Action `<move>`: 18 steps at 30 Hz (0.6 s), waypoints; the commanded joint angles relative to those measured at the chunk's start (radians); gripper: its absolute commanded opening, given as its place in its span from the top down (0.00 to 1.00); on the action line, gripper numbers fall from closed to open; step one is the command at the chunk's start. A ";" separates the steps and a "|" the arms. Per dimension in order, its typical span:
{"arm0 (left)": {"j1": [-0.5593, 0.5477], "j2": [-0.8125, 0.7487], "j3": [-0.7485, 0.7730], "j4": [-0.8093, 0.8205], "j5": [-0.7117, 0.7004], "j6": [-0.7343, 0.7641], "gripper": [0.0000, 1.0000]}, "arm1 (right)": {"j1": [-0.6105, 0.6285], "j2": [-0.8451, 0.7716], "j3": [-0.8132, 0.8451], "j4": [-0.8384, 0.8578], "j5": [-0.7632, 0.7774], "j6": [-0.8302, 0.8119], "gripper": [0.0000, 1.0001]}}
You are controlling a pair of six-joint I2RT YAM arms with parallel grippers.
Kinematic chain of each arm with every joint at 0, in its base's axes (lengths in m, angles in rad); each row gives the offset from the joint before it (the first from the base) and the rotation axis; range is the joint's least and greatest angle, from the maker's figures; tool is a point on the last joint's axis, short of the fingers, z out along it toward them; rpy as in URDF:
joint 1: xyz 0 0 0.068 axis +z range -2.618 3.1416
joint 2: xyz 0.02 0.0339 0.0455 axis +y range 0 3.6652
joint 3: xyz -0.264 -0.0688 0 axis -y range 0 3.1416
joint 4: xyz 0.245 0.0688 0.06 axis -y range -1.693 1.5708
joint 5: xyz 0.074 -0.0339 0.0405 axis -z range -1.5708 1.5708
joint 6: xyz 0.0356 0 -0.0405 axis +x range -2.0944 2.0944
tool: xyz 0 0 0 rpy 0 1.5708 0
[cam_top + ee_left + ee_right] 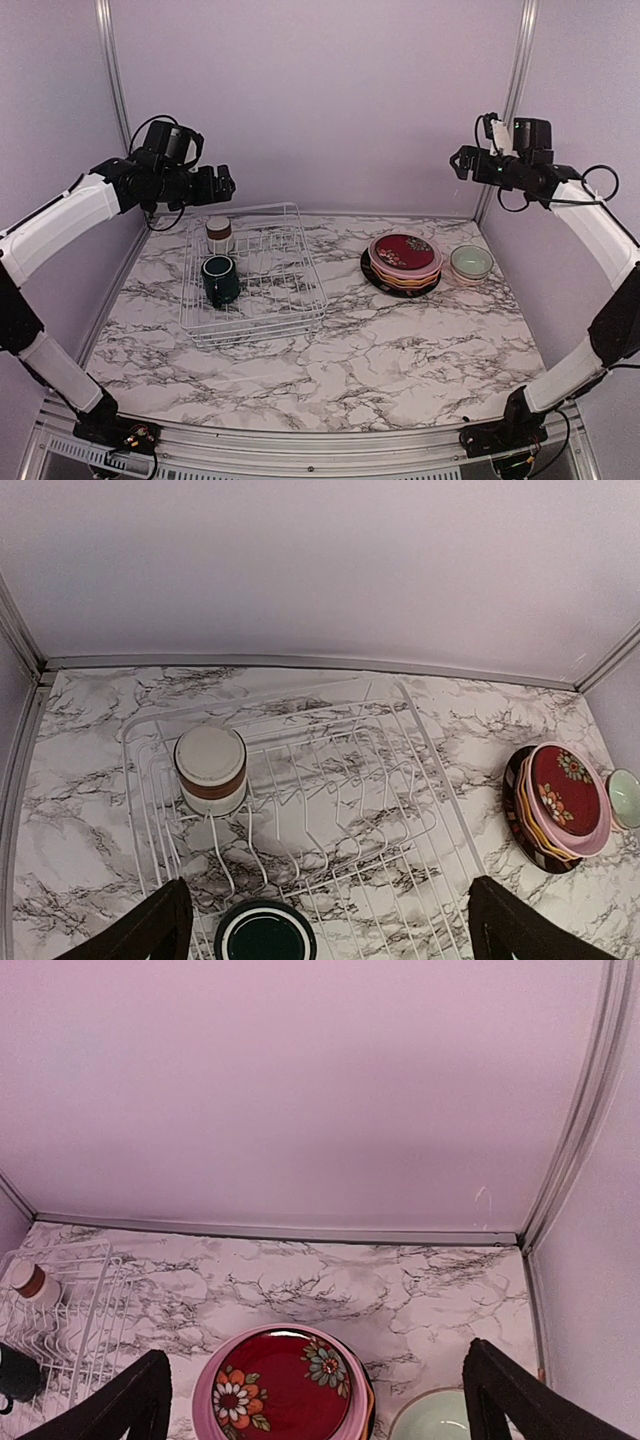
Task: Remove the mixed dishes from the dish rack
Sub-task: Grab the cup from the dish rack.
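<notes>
The white wire dish rack (290,285) (400,810) sits at the left on the marble table. It holds a white-and-brown cup (218,233) (210,768) upside down at the back and a dark green mug (220,280) (264,935) in front of it. On the table to the right, a stack of plates topped by the floral red plate (404,250) (280,1385) stands beside a pale green bowl (471,262) (435,1418). My left gripper (222,185) (330,925) hangs open high above the rack's back edge. High over the bowl, my right gripper (460,162) (315,1400) is open and empty.
Lilac walls close the table at the back and both sides, with metal posts in the back corners. Bare marble (350,360) lies in front of the rack and the plates. The rack's upright dividers (330,780) carry nothing.
</notes>
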 commanded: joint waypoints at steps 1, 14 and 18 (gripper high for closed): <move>0.005 0.089 0.065 -0.212 -0.027 0.044 0.01 | -0.016 0.052 0.049 0.008 -0.146 0.018 0.02; 0.006 0.236 0.133 -0.395 -0.013 0.057 0.01 | -0.022 0.079 0.025 -0.025 -0.351 0.032 0.02; 0.006 0.285 0.138 -0.423 0.008 0.059 0.01 | -0.022 0.083 0.018 -0.025 -0.373 0.046 0.02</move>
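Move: The dark green cup stands in the dish rack some 23 cm below the open left hand, about 4 cm back towards the base and 2 cm to its left. The brown-and-white cup is about 15 cm farther out than the green one and 2 cm to its left. The rack's middle lies about 6 cm to the left hand's right and 3 cm back. From the right hand, the green cup is roughly 61 cm left, 8 cm back and 29 cm down. Heading for the dark green cup, the left hand drops nearly straight down about 12 cm, easing back only slightly, while its fingers tip some 25 degrees steeper and stay wide open. It is still above the cup, without touching it. The right hand, empty and open, swings about 5 cm left, sinking a little and turning counter-clockwise. ##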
